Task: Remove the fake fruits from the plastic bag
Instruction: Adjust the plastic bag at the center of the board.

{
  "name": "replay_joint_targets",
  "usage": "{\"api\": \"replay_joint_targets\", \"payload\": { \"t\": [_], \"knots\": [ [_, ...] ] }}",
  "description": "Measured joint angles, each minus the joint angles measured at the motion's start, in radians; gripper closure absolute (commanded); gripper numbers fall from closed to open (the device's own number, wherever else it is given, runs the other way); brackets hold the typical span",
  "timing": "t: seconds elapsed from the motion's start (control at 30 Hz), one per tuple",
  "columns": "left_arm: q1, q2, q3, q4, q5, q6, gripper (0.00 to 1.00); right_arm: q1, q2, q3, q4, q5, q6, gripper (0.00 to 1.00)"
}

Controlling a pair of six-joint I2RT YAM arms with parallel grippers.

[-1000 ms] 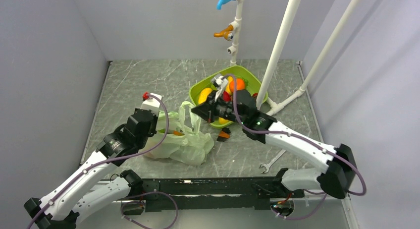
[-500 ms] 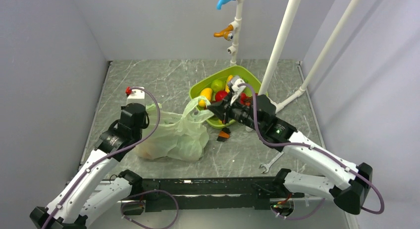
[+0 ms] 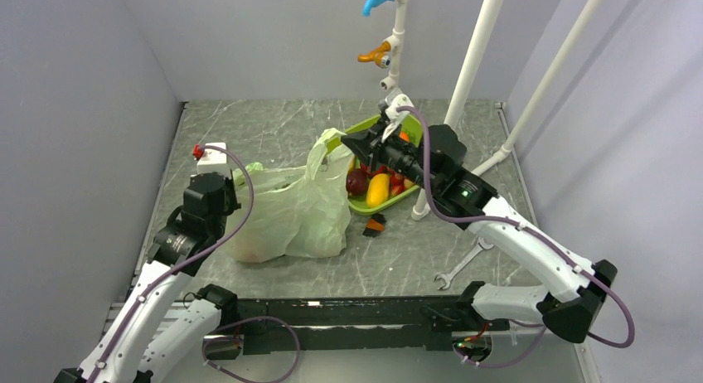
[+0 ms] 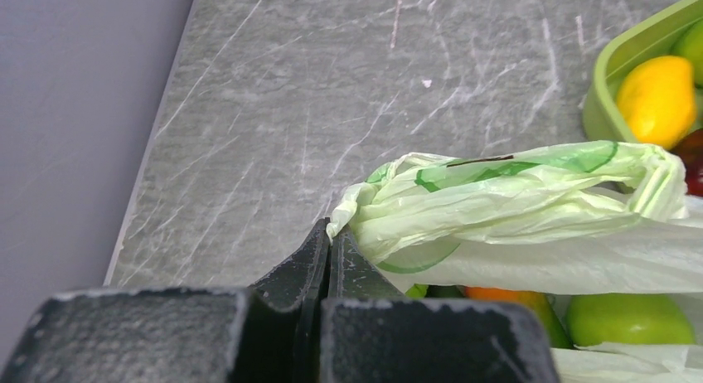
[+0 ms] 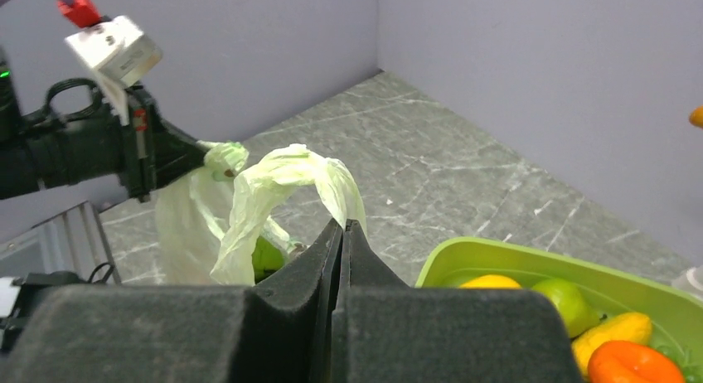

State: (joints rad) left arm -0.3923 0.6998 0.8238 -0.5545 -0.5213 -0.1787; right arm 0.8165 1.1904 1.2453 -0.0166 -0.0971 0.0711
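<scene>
The pale-green plastic bag stands on the table, its mouth stretched between the two arms. My left gripper is shut on the bag's left handle. My right gripper is shut on the right handle loop, held up over the tray's near corner. Fake fruits lie inside the bag. The left wrist view shows a round green one and an orange one. A green one also shows in the right wrist view. The rest of the bag's contents are hidden by the wrinkled film.
A green tray behind the right gripper holds yellow, red and dark fruits. A small orange-and-dark piece lies on the table by the tray. A wrench lies front right. White pipes with taps rise at the back; walls close both sides.
The grippers have drawn apart with the handles: the left back and to the left, the right up and back toward the tray. The bag has risen from a slumped heap and its mouth has spread.
</scene>
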Motion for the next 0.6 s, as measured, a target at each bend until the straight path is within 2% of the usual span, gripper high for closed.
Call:
{"api": "replay_joint_targets", "payload": {
  "t": [0.13, 0.3, 0.47, 0.6],
  "knots": [
    [0.018, -0.023, -0.002, 0.023, 0.054, 0.000, 1.00, -0.002, -0.079, -0.033, -0.024, -0.073, -0.020, 1.00],
    [0.035, -0.018, -0.002, 0.034, 0.116, 0.000, 1.00, -0.004, -0.173, -0.098, -0.065, -0.273, -0.018, 1.00],
    [0.040, -0.009, -0.002, 0.033, 0.127, 0.001, 1.00, -0.003, -0.222, -0.262, -0.084, -0.556, 0.038, 1.00],
    [0.043, -0.009, -0.003, 0.032, 0.124, 0.000, 1.00, 0.000, -0.263, -0.420, -0.182, -0.626, 0.082, 0.99]
  ]
}}
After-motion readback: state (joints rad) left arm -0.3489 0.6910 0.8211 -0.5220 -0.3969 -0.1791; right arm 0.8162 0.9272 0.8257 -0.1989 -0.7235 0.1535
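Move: Both shut grippers already hold the plastic bag by its handles. The bag's fruit-filled body sits about 15 cm to the right hand's left, nearly level fore and aft, roughly 30 cm below. The board's front edge is some 17 cm back, straight behind and about 40 cm below; the green tray lies about 18 cm ahead and 10 cm right, some 37 cm below. From the left hand, the bag's body is about 14 cm right, 2 cm back and 14 cm lower. Keep the right gripper shut on its handle and swing it back about 15 cm, away from the tray towards the board's front edge, first nearly level, then dropping steeply by some 14 cm. Meanwhile turn that wrist counter-clockwise some 35 degrees and tip it. Hold the other handle almost still with the left gripper. ##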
